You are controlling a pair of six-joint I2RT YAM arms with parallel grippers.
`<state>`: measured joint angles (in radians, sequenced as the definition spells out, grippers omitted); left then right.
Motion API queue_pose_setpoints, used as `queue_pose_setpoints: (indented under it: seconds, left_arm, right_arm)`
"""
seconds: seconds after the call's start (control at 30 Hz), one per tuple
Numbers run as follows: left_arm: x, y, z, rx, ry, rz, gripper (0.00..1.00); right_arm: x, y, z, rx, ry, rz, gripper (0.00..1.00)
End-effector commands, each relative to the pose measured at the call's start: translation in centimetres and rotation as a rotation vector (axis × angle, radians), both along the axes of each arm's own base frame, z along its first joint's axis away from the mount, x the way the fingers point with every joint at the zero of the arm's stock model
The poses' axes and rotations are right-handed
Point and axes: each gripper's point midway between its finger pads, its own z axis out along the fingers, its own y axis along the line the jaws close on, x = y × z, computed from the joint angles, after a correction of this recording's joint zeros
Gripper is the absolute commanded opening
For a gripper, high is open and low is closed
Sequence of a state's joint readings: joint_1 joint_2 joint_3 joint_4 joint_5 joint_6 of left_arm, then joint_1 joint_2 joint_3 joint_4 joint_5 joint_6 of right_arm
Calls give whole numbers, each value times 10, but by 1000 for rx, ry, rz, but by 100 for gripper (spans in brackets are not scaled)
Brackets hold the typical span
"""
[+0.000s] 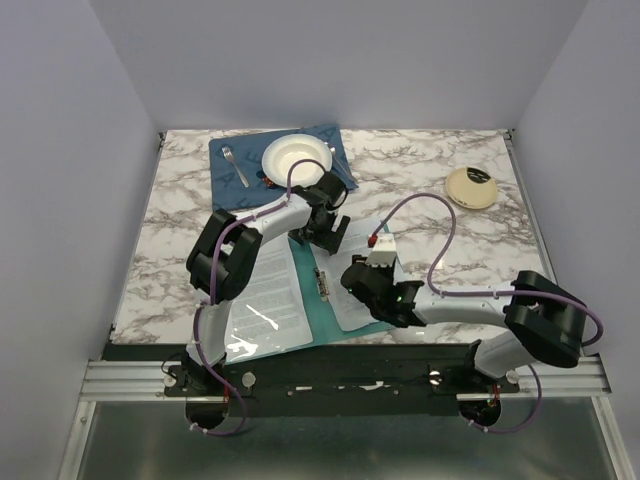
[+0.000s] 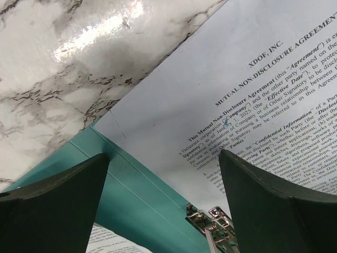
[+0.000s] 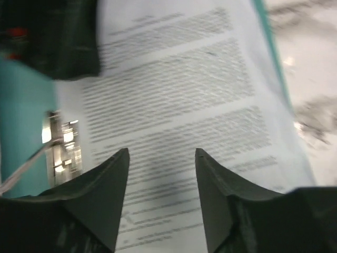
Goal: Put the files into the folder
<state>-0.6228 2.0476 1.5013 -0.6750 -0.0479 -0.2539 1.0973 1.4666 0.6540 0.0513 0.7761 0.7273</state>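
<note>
The teal folder (image 1: 322, 312) lies open near the table's front edge, its metal clip (image 1: 322, 283) on the spine. The files (image 1: 352, 262), white sheets of dense text, rest on its right half; another printed sheet (image 1: 265, 300) lies under the clear pocket on the left half. My left gripper (image 1: 322, 236) hovers open over the files' far end. In the left wrist view, its gripper (image 2: 163, 158) frames the files (image 2: 210, 89), folder (image 2: 131, 190) and clip (image 2: 213, 224). My right gripper (image 1: 352, 277) is open just above the files (image 3: 174, 95), with nothing between its fingers (image 3: 113, 179).
A dark blue placemat (image 1: 240, 170) at the back holds a white plate (image 1: 296, 158) and a fork (image 1: 234, 165). A round cream object (image 1: 471, 187) sits at the back right. Grey walls enclose the marble table (image 1: 170, 260).
</note>
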Motion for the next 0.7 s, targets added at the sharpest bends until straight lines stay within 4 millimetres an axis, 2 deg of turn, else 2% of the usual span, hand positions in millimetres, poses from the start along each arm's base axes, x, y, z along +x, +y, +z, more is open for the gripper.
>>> queue_pose_setpoints:
  seconds: [0.0, 0.03, 0.07, 0.17, 0.23, 0.4, 0.53, 0.67]
  left_arm:
    - [-12, 22, -12, 78, 43, 14, 99]
    - [-11, 22, -11, 78, 41, 15, 99]
    - [-11, 22, -11, 78, 41, 13, 99]
    - [-11, 21, -10, 76, 36, 17, 99]
    - [-12, 22, -11, 76, 40, 18, 99]
    - [-11, 21, -10, 73, 37, 21, 99]
    - [-11, 21, -11, 72, 37, 24, 99]
    - [-11, 19, -9, 56, 34, 28, 99]
  right_arm:
    - [6, -87, -11, -115, 27, -414, 67]
    - [9, -101, -13, -123, 46, -480, 68]
    - [2, -117, -13, -189, 83, -528, 69]
    - [-7, -144, -19, -224, 128, -685, 79]
    - [-11, -148, -26, -234, 146, -716, 84]
    - [-27, -155, -39, -213, 204, -718, 86]
    - [-29, -150, -41, -136, 219, -670, 86]
    - [-29, -135, -44, -45, 239, -599, 86]
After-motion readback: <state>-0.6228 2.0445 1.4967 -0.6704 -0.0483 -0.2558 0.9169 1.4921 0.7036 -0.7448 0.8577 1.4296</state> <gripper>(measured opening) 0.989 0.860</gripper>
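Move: The folder's near right corner, where the right hand seems headed, lies about 13 cm to its right, 9 cm back and 6 cm below. The metal clip stands some 11 cm to that hand's left, level with it in reach, and the right-hand papers lie beneath it, their middle about 3 cm farther out and 2 cm left. From the idle left hand that corner is about 26 cm right and 18 cm back. The right hand swings quickly away from the clip, low across the right-hand papers towards the folder's right edge and near corner, going about 15 cm to the right and sinking some 4 cm, with a slight drift back only in the second half. On the way the wrist turns nearly 40 degrees clockwise and tips the fingers somewhat further down, while the part-open fingers spread almost wide, ending close over the folder's right edge with no touch to be seen. ##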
